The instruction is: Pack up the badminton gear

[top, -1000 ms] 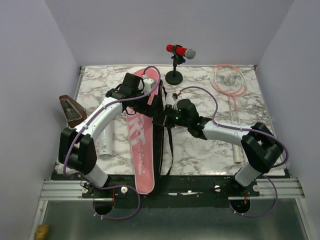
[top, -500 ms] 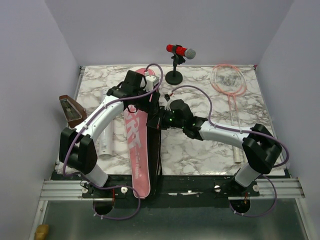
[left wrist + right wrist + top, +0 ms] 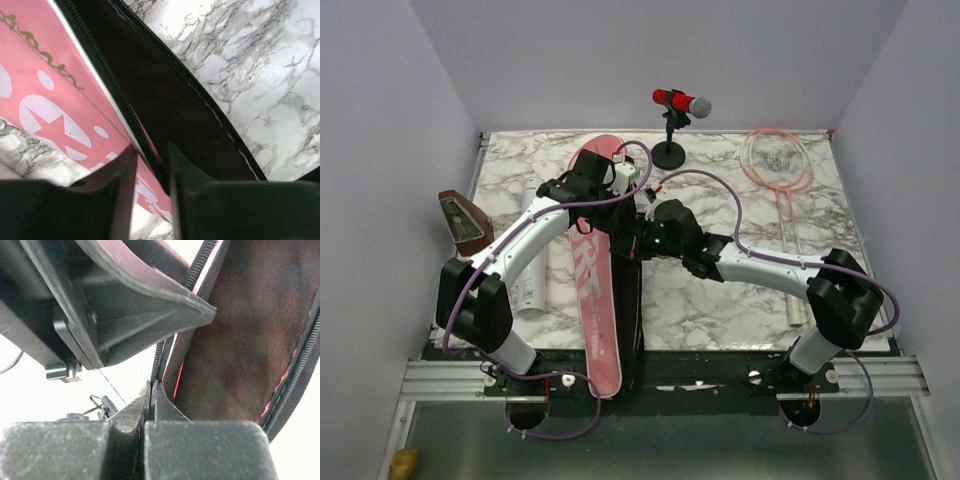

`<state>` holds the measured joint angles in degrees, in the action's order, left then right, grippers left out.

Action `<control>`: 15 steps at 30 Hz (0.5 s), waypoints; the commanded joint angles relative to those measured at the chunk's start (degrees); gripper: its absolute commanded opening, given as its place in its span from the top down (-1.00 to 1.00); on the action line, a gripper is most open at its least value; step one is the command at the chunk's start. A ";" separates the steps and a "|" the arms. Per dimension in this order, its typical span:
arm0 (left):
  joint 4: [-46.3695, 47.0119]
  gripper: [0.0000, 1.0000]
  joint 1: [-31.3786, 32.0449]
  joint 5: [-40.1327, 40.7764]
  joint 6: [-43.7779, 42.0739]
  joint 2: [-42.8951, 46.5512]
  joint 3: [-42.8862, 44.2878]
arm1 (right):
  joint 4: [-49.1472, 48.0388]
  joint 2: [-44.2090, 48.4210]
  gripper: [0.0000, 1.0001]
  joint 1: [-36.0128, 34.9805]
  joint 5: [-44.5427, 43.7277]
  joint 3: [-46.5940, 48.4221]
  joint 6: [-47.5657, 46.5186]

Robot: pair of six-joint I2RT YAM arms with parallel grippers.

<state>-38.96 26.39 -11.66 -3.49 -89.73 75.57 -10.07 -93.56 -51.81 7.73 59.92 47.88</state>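
The long pink bag (image 3: 595,290) lies lengthwise on the table's left half, with its zipper undone along the right side. My right gripper (image 3: 638,240) is shut on the zipper edge (image 3: 161,357), beside the dark lining (image 3: 235,340). My left gripper (image 3: 636,188) hovers just behind it. In the left wrist view its fingers (image 3: 152,162) stand a little apart astride the pink flap's (image 3: 45,100) zipper edge. Two pink rackets (image 3: 777,160) lie at the back right. A white tube (image 3: 532,255) lies left of the bag.
A red microphone on a black stand (image 3: 678,102) stands at the back centre. A brown wedge-shaped box (image 3: 460,222) sits on the left rim. The left arm's purple cable loops over the bag's far end. Tall walls border the marble top.
My left gripper has stayed almost in place over the bag's zipper edge, and its jaws have narrowed. The right gripper has shifted left with the edge, so the bag looks narrower.
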 commanded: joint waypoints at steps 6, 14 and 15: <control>-2.96 1.00 0.33 0.06 -1.08 4.13 3.26 | 0.83 4.78 0.89 -0.75 -2.09 -0.59 -1.03; -4.28 1.00 0.41 -0.91 0.06 7.64 4.59 | 14.62 15.15 0.06 -0.66 -17.98 0.63 -4.28; -4.37 1.00 0.41 -0.82 0.06 7.99 4.41 | 16.72 15.86 0.01 -0.66 -20.36 0.90 -4.46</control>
<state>-42.04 26.81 -12.05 -3.42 -85.19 78.17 -2.94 -82.15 -52.18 -0.80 59.57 45.82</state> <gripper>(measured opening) 0.015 0.453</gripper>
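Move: The open bag's pink flap edge runs with its zip right between the left hand's half-closed fingers, at the hand point. The right hand is already pinching the same edge, also at its hand point. From the left hand, the bag's lower panel edge is some 6 cm to the right, level fore and aft; the shuttlecock tube lies level, about 21 cm to the left, and the microphone stand about 28 cm ahead and 12 cm to the right. Upward go both hands, as the flap edge passes from right to left: the left fingers shut on the zip edge and lift it about 4 cm, drifting slightly back. The right hand rises with it at first, opens its fingers to nearly half and lets go, then speeds up and to the right, some 5 cm higher in all and 3 to 4 cm to the right, turning slightly clockwise. ##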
